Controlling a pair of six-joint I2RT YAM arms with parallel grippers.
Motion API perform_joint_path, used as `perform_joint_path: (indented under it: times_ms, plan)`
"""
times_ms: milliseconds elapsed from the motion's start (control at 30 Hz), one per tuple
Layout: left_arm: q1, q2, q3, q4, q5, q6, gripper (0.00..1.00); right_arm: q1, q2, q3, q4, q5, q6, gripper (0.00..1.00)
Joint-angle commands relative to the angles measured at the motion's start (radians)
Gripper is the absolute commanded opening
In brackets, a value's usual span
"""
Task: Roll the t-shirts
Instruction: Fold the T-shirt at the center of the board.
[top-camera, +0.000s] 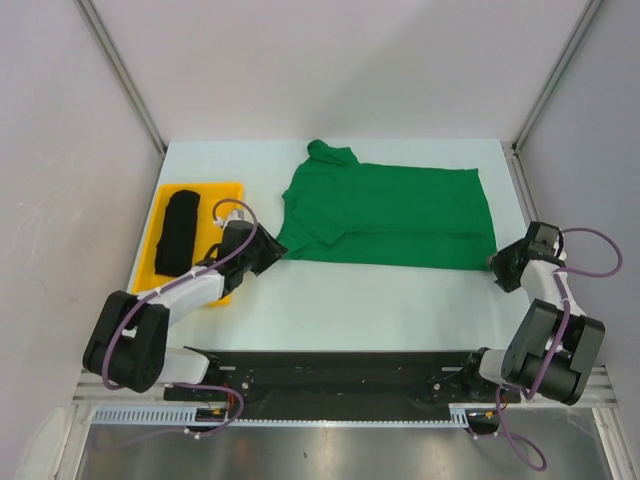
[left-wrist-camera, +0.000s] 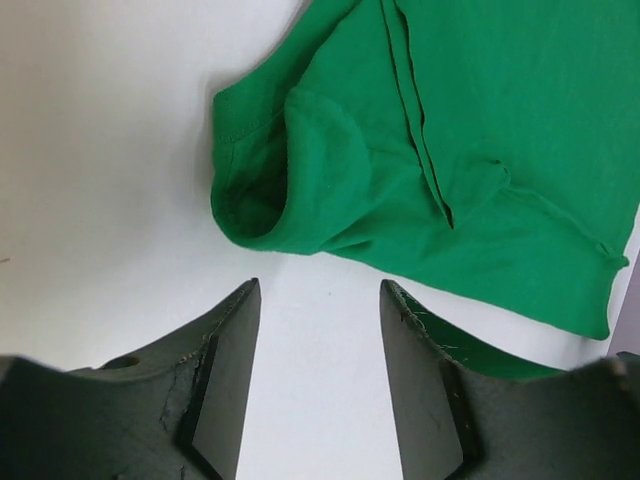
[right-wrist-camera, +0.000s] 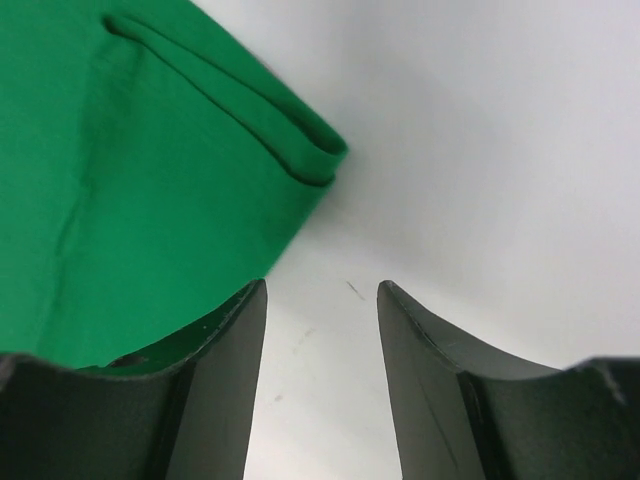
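The green t-shirt (top-camera: 390, 215) lies flat, folded lengthwise, across the middle of the table, collar end to the left. The black t-shirt (top-camera: 178, 231) is a rolled bundle lying in the yellow tray (top-camera: 222, 192). My left gripper (top-camera: 272, 250) is open and empty just short of the shirt's left sleeve (left-wrist-camera: 300, 170); bare table shows between its fingers (left-wrist-camera: 232, 340). My right gripper (top-camera: 493, 262) is open and empty at the shirt's near right corner (right-wrist-camera: 300, 160), with its left finger (right-wrist-camera: 235, 340) at the cloth's edge.
The yellow tray stands at the table's left side, next to my left arm. Grey walls and metal posts close in the back and sides. A black rail (top-camera: 330, 375) runs along the near edge.
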Motion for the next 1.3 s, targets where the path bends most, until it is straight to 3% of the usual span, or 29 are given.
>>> perform_joint_path:
  times_ms: [0,333,767,933,1100,1133,1200,1267]
  plan:
    - [-0.001,0.051,0.021,0.059,-0.003,-0.017,0.56,0.016,-0.012,0.002,0.121,-0.007,0.049,0.54]
    - [-0.001,0.106,0.062,0.027,-0.075,0.026,0.57,0.016,0.089,0.001,0.177,0.008,0.055,0.52]
    - [-0.001,0.247,0.186,-0.013,-0.156,0.104,0.5,0.012,0.181,0.002,0.24,0.028,0.04,0.42]
    - [-0.001,0.283,0.237,-0.042,-0.176,0.142,0.33,0.01,0.212,0.002,0.267,0.036,0.032,0.31]
    - [-0.001,0.29,0.249,-0.084,-0.188,0.164,0.06,0.004,0.221,0.002,0.279,0.036,0.022,0.2]
    - [-0.001,0.287,0.249,-0.091,-0.188,0.17,0.02,0.0,0.22,0.002,0.276,0.036,0.02,0.1]
    - [-0.001,0.272,0.234,-0.119,-0.199,0.171,0.0,-0.008,0.211,0.004,0.249,0.036,0.023,0.0]
    - [-0.001,0.234,0.223,-0.162,-0.213,0.17,0.0,-0.023,0.192,0.004,0.224,0.036,0.02,0.0]
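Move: For my left hand, the shirt's near-left folded corner lies about 4 cm ahead, 2 cm left and 4 cm below. The yellow tray's middle is some 20 cm left of that corner and 3 cm farther out; the flap tip is 11 cm to the corner's right, 3 cm farther out. For my right hand, the near-right folded corner is 4 cm ahead, 1 cm right, 3 cm below; the far-right corner stands 22 cm beyond it. I set both open hands onto the near corners of the folded shirt. My left sinks first, then slides forward over its corner, roughly 5 cm in all directions together, its left side rolling up some 15 degrees; my right reaches forward about 4 cm, lifting slightly before it drops 3 cm. Both then shut and pinch the cloth. ##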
